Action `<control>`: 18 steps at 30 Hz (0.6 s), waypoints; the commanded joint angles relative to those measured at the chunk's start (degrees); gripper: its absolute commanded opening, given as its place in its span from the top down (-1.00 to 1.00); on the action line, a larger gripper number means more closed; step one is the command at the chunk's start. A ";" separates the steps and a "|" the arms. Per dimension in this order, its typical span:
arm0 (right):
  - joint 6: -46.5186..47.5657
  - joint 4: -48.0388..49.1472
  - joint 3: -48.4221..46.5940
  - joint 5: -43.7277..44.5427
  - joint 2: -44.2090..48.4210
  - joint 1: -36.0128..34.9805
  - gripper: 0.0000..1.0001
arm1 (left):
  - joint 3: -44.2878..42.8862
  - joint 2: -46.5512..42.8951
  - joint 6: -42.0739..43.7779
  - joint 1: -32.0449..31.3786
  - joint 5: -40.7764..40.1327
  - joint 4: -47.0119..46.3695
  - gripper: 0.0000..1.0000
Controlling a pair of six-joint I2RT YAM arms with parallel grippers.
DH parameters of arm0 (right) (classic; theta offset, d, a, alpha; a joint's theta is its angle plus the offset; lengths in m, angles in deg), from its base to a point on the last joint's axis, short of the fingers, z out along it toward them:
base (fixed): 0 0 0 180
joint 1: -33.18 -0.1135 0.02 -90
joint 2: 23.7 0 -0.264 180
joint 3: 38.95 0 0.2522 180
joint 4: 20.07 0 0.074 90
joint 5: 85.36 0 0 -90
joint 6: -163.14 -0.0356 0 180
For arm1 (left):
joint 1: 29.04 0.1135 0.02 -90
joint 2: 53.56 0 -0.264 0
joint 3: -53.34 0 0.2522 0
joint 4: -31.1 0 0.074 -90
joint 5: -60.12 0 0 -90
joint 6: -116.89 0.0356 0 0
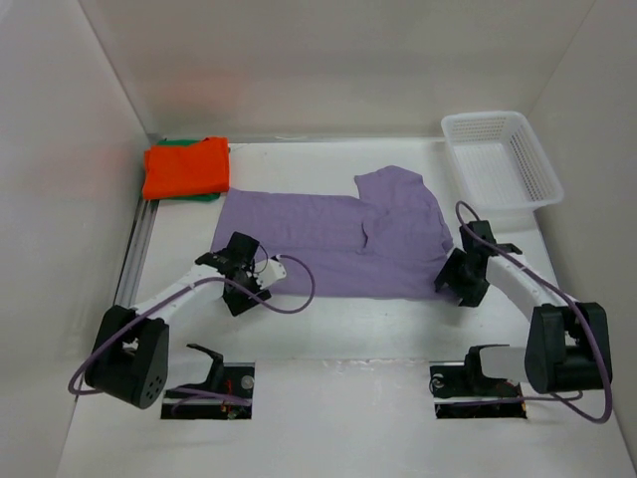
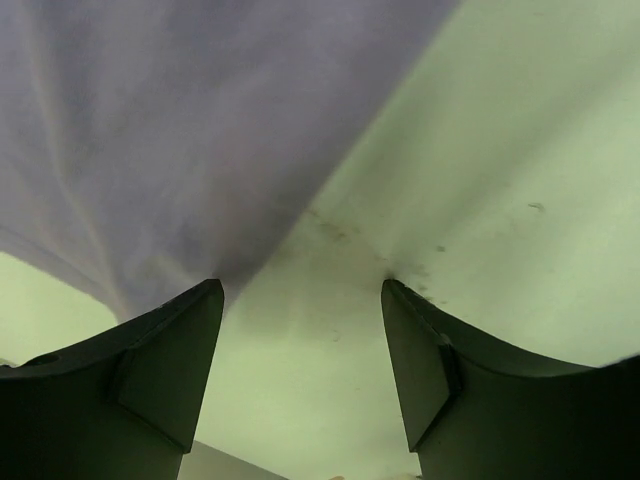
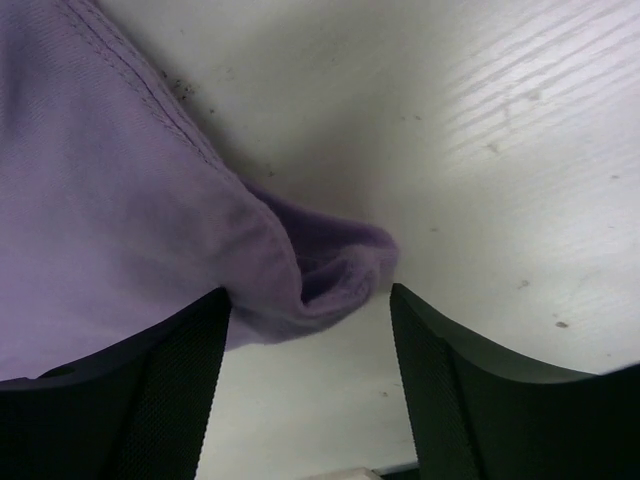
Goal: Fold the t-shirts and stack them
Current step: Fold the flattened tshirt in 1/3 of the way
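Note:
The lavender t-shirt [image 1: 338, 239] lies spread across the middle of the table, partly folded over on itself. My left gripper [image 1: 242, 282] sits open at its near left edge; in the left wrist view [image 2: 302, 300] the cloth [image 2: 180, 140] lies just beyond the fingertips, nothing between them. My right gripper [image 1: 460, 274] is open at the shirt's near right corner; a curled corner of the cloth [image 3: 330, 265] lies at the jaw mouth [image 3: 310, 305], not pinched. The folded orange t-shirt [image 1: 186, 166] rests on a green one [image 1: 207, 197] at the back left.
A white mesh basket [image 1: 501, 157] stands at the back right. White walls enclose the table on three sides, and a metal rail [image 1: 136, 249] runs along the left edge.

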 commanded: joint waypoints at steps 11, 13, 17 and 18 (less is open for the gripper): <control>-1.79 7.29 2.47 0.12 2.46 4.21 0.70 | 2.04 7.20 2.30 4.23 -1.73 -10.34 0.76; -2.05 6.76 2.47 0.21 3.34 4.57 0.86 | 2.57 6.41 2.12 3.70 -1.99 -9.64 0.95; -2.93 4.05 1.59 0.04 5.88 4.39 0.89 | 2.58 2.03 1.95 2.21 -1.99 -4.21 1.00; -3.02 3.17 1.07 -0.05 6.59 4.31 0.91 | 2.40 0.62 1.68 1.77 -1.73 -2.80 1.00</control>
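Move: The left hand is low and open by the purple t-shirt's near left corner; the near edge to be pinched there lies about 3 cm ahead, 2 cm to its left and 1 cm below. The orange folded t-shirt is some 32 cm ahead of it and 13 cm to the left. The right hand already straddles the bunched near right corner, about 1 cm ahead and 1 cm below; from that hand, the white basket stands roughly 34 cm ahead and 11 cm right, the t-shirt's sleeve some 28 cm ahead and 17 cm left. The left hand skims forward about 4 cm and slightly left over the near edge of the purple t-shirt, its open fingers closing on the way to pinch the cloth beside the left corner, then eases back by half a centimetre. Meanwhile the right hand dips about 1 cm onto the near right corner and shuts its fingers on the bunched cloth, then rises about 1.5 cm while easing forward 1.5 cm and a little to the right, fingertips tipping forward by 5 to 10 degrees. ##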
